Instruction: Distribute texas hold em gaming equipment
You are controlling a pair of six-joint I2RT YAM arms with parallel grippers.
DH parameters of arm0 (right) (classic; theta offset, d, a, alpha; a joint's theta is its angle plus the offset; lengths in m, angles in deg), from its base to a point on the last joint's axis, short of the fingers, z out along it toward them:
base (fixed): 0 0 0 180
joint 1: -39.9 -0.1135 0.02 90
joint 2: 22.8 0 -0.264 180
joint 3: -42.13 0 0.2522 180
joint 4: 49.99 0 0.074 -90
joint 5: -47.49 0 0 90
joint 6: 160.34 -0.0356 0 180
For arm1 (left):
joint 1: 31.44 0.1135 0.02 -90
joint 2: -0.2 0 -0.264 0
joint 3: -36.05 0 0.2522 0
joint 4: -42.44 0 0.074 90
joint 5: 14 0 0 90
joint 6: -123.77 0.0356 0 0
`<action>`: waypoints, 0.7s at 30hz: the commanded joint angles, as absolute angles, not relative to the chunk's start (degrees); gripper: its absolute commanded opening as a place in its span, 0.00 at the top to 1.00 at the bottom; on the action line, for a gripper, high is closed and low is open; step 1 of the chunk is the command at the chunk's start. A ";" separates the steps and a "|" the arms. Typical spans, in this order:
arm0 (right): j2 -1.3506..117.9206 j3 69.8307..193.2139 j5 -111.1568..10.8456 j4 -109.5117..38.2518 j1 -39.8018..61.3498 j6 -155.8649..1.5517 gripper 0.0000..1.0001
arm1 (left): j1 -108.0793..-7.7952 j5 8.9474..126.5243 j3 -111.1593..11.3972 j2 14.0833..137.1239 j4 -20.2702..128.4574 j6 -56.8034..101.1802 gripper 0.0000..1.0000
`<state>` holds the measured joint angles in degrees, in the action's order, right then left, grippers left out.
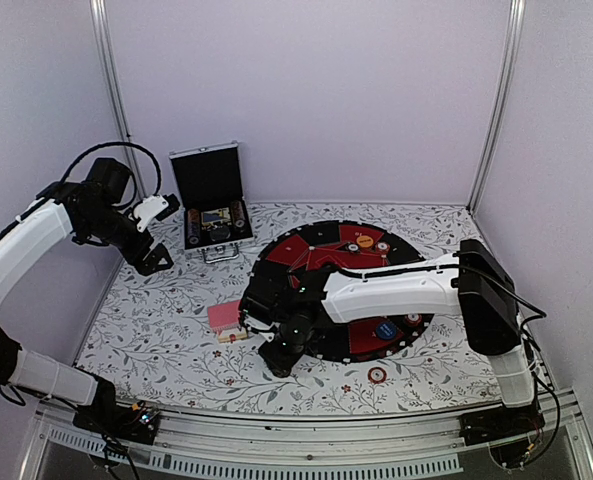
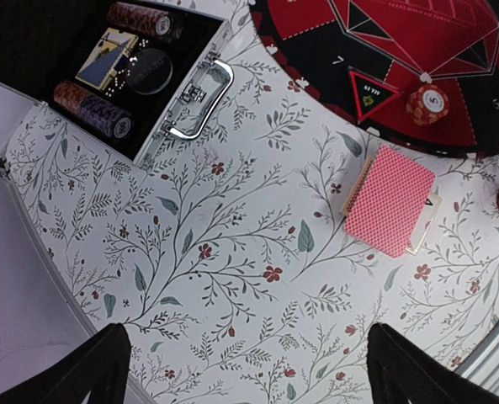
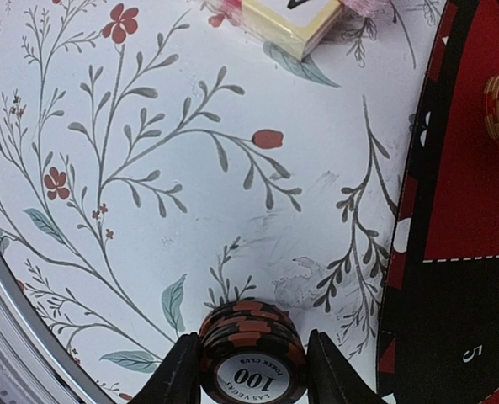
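A short stack of black-and-orange poker chips (image 3: pixel 251 349), marked 100 on top, stands on the floral cloth by the round mat's near-left edge. My right gripper (image 3: pixel 252 369) (image 1: pixel 279 357) is shut on it, one finger pressed to each side. The pink-backed playing cards (image 2: pixel 390 199) (image 1: pixel 223 316) lie on the cloth just left of it, with a cream-edged pile (image 3: pixel 289 18) beside them. High over the left of the table, my left gripper (image 1: pixel 156 259) (image 2: pixel 249 370) hangs open and holds nothing.
The red-and-black round mat (image 1: pixel 316 252) carries a blue button (image 1: pixel 384 329) and several chips, one stack (image 2: pixel 427 104) near its left rim. An open silver-edged case (image 1: pixel 213 205) with chip rows stands at the back left. A single chip (image 1: pixel 377 375) lies near the front edge.
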<state>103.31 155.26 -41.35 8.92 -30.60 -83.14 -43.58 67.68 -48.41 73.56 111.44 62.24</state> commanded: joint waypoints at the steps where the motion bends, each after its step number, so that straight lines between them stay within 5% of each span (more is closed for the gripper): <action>1: 102.22 157.67 -40.55 10.34 -31.13 -83.13 0.70 | -44.33 67.53 -49.87 73.32 112.10 62.58 0.00; 21: 100.10 161.86 -36.76 11.35 -22.64 -81.58 0.75 | -44.36 67.70 -49.83 73.03 112.12 62.90 0.00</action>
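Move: The black 100 chips are already pinched between the right fingers. The red 5 chip, on the near-left part of the red-and-black mat, is about 14 cm ahead of this hand, straight out and a little below it. The pink-backed cards lie some 12 cm ahead and 10 cm to the left, and the triangular all-in marker about 19 cm ahead and 3 cm left. From the idle left hand, the 5 chip is roughly 24 cm to the right, nearly level ahead and 18 cm below. The black 100 chips, still held at an unchanged grip, come up off the rest of their pile: the right hand first rises about 3 cm, then speeds up forward by about 5 cm, away from the pile and over the near edge of the mat towards the red 5 chip. The fingers tip slightly forward and the hand turns about 5 degrees clockwise. ##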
